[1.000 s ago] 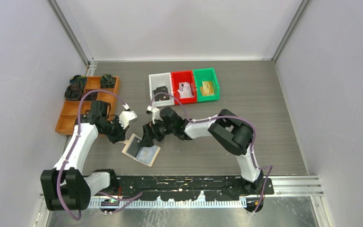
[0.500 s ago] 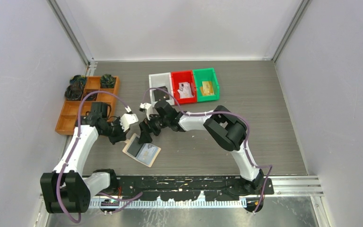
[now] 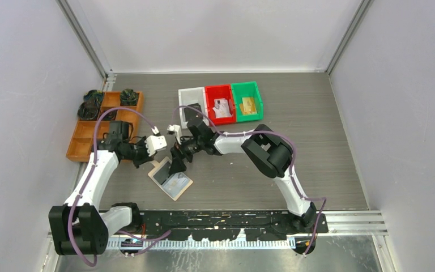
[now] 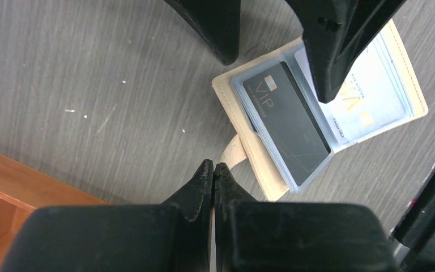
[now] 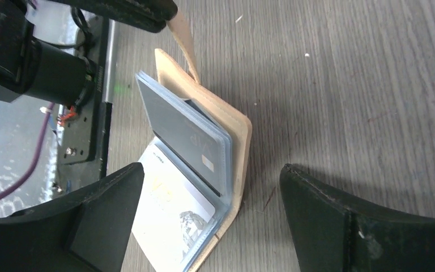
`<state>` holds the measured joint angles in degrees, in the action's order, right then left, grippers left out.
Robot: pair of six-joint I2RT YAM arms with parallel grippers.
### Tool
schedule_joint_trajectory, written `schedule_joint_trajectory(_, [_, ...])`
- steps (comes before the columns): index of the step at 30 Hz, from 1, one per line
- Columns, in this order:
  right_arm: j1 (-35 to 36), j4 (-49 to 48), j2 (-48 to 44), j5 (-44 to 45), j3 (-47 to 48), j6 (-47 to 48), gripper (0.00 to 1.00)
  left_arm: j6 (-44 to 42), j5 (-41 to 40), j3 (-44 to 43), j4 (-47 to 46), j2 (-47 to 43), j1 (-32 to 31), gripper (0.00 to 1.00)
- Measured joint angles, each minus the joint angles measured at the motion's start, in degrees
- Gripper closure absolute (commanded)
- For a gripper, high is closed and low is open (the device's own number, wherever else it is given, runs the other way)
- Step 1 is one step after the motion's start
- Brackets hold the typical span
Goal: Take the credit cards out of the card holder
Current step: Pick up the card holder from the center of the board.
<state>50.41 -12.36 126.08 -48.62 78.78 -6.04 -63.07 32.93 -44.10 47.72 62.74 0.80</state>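
The tan card holder [image 3: 171,179] lies open on the table with its left half tilted up. A black VIP card [image 4: 286,127] sits in a clear sleeve of the raised half, and a white card [image 4: 368,96] lies in the flat half. My left gripper [image 4: 214,165] is shut on the holder's snap tab [image 4: 235,153], just left of the holder [image 4: 249,170]. My right gripper [image 5: 212,170] is open and straddles the holder [image 5: 241,141] at its fold. One finger stands over the white card [image 5: 170,215], the other over bare table. In the top view the left gripper [image 3: 149,163] and right gripper [image 3: 177,164] flank the holder's upper corner.
A wooden compartment tray [image 3: 82,144] with dark items stands at the left, and its edge [image 4: 11,187] shows close to my left gripper. White [image 3: 188,97], red [image 3: 220,90] and green [image 3: 246,86] bins stand behind the holder. The arm bases' rail [image 3: 221,218] runs along the near edge.
The right wrist has turned a little and its open fingers are still low over the holder. The holder has turned slightly, with the left gripper still at its tab.
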Motion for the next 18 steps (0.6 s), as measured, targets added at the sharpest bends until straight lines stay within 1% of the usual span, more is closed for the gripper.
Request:
schedule_joint_trajectory(4, [-1.51, -6.62, 1.64, -2.32, -0.79, -4.09, 0.11, -0.81, 0.90, 0.11, -2.36, 0.07, -0.04, 1.00])
schedule_joint_trajectory(9, [-3.23, -18.58, 5.27, -5.81, -1.55, -13.03, 0.19, -1.95, 0.98, 0.87, -5.07, -0.15, -2.10, 1.00])
schedule_joint_trajectory(12, [-3.89, -24.37, 7.06, -7.15, -1.60, -17.11, 0.28, -1.81, 0.83, 0.87, -6.71, 0.74, -3.45, 1.00])
schedule_joint_trajectory(13, [-3.96, -25.51, 7.37, -7.28, -1.66, -18.29, 0.34, -1.66, 0.61, 0.85, -7.28, 1.38, -3.80, 1.00])
schedule_joint_trajectory(15, [-3.98, -27.23, 8.00, -7.61, -1.77, -19.93, 0.40, -1.11, 0.22, 0.85, -8.44, 2.80, -4.35, 1.00])
schedule_joint_trajectory(18, [-3.98, -29.92, 9.27, -7.93, -1.86, -23.02, 0.41, -0.13, -0.50, 0.81, -9.53, 4.04, -4.96, 1.00])
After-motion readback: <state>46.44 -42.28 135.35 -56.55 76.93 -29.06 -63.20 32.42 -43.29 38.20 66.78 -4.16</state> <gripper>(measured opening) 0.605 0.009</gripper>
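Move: The open card holder hangs by its strap from the shut left fingers, its middle about 6 cm back, 6 cm to the right and 3 cm below. From the wide-open right hand its middle is some 5 cm back, 1 cm left and 1 cm lower. The white bin stands about 19 cm ahead of the right hand and 7 cm to its right, 3 cm lower. The right hand goes some 2.5 cm forward, narrowing around the card holder; the left carries its strap forward-right. ##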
